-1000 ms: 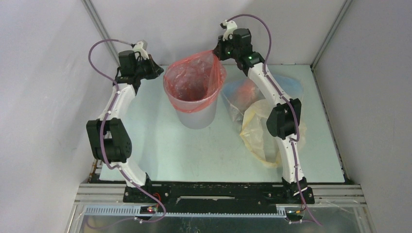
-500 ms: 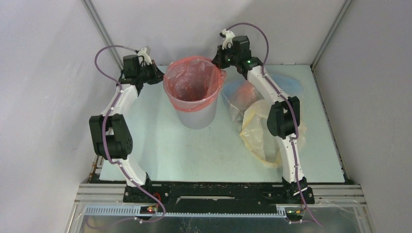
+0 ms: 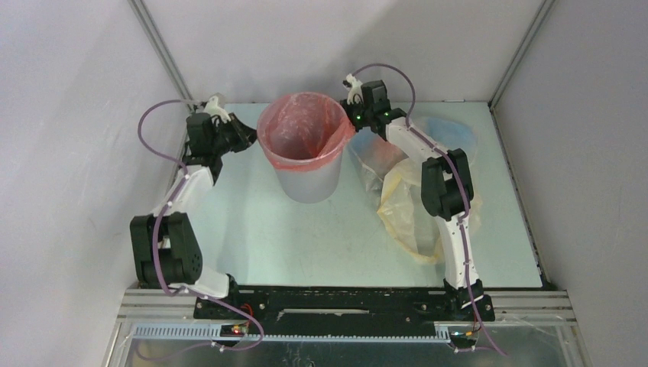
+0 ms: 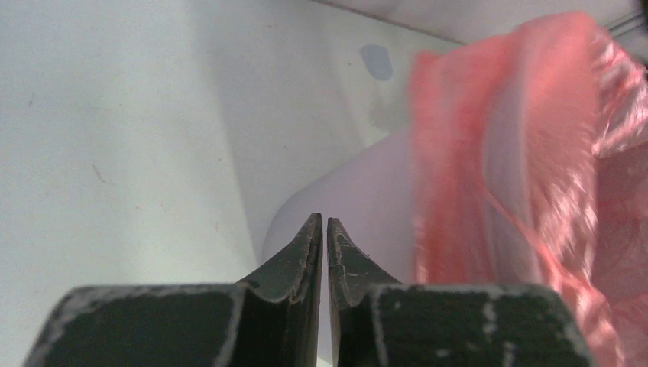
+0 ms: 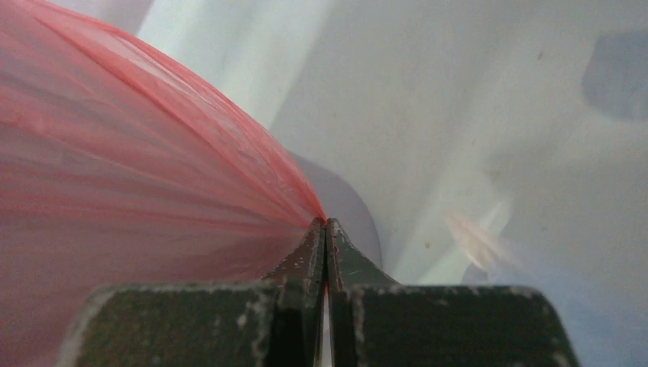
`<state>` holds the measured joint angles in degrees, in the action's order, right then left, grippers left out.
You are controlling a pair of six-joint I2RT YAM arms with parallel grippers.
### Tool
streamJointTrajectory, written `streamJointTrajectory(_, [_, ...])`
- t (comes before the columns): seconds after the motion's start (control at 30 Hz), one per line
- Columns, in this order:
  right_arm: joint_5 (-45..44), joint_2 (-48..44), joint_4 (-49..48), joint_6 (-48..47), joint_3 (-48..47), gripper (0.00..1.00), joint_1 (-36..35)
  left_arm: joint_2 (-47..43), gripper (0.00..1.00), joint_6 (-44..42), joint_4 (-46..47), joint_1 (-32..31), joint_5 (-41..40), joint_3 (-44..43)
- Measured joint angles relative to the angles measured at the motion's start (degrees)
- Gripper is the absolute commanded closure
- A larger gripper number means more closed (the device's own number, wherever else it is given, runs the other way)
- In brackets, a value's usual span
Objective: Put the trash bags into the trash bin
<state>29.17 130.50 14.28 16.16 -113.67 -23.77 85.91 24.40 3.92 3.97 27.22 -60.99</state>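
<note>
The light-grey trash bin [image 3: 309,180] stands upright at mid-table, lined with the red-pink trash bag [image 3: 302,126], whose edge is folded over the rim. My right gripper [image 3: 349,125] is at the bin's right rim, shut on the red-pink bag's edge; in the right wrist view the bag [image 5: 137,176] fans out taut from my gripper [image 5: 325,222]. My left gripper [image 3: 248,138] is just left of the bin, shut and empty [image 4: 322,222], with the bin wall [image 4: 367,206] and the bag's folded edge [image 4: 520,153] to its right. The pale yellow bag [image 3: 401,210] and the light blue bag [image 3: 451,134] lie right of the bin.
The yellow and blue bags lie under and around my right arm. White enclosure walls with metal corner posts [image 3: 157,46] close in the table at the back and sides. The black base rail [image 3: 344,302] runs along the near edge.
Both grippers have come down. The right one has pulled the red-pink bag's raised corner down to the bin's right rim. The left one has dropped beside the bin's left side.
</note>
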Motion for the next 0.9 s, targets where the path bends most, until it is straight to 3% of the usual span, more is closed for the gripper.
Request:
streamJointTrajectory(0.13, [0.20,-0.13,-1.92,1.38,5.42,1.00,-0.13,-5.81,0.68,5.16,7.43,0.33,0.00,8.81])
streamJointTrajectory(0.3, [0.15,-2.23,-3.61,1.90,8.92,1.00,-0.15,-12.15,0.60,11.74,14.53,1.16,-0.04,17.66])
streamJointTrajectory(0.43, [-0.28,-5.46,-4.31,2.01,9.92,0.71,-0.04,-15.19,0.58,14.88,17.31,1.64,0.00,20.59])
streamJointTrajectory(0.7, [-5.81,-14.62,-3.30,2.56,12.44,0.47,2.12,-18.16,0.65,18.51,20.26,4.87,-0.26,22.23])
streamJointTrajectory(0.9, [-8.33,-26.62,-5.38,4.72,22.60,0.31,5.09,-18.99,0.60,21.49,22.60,5.97,-1.49,24.76])
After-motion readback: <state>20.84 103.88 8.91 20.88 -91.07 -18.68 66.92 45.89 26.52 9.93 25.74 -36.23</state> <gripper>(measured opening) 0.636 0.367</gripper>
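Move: The trash bin, already lined with the red bag, has its middle about 13 cm left of the right hand, some 3 cm back and 9 cm below; that hand still pinches the red edge outside the rim. The clear bag lies about 18 cm to its right, 6 cm ahead; the yellow-rimmed bag about 24 cm right, 12 cm back, both some 17 cm below. From the empty left hand, the bin is 13 cm right, 2 cm ahead, 14 cm below. Right draws the red edge down 4 cm, opens and retreats up-right; left opens, backing off about 6 cm. ##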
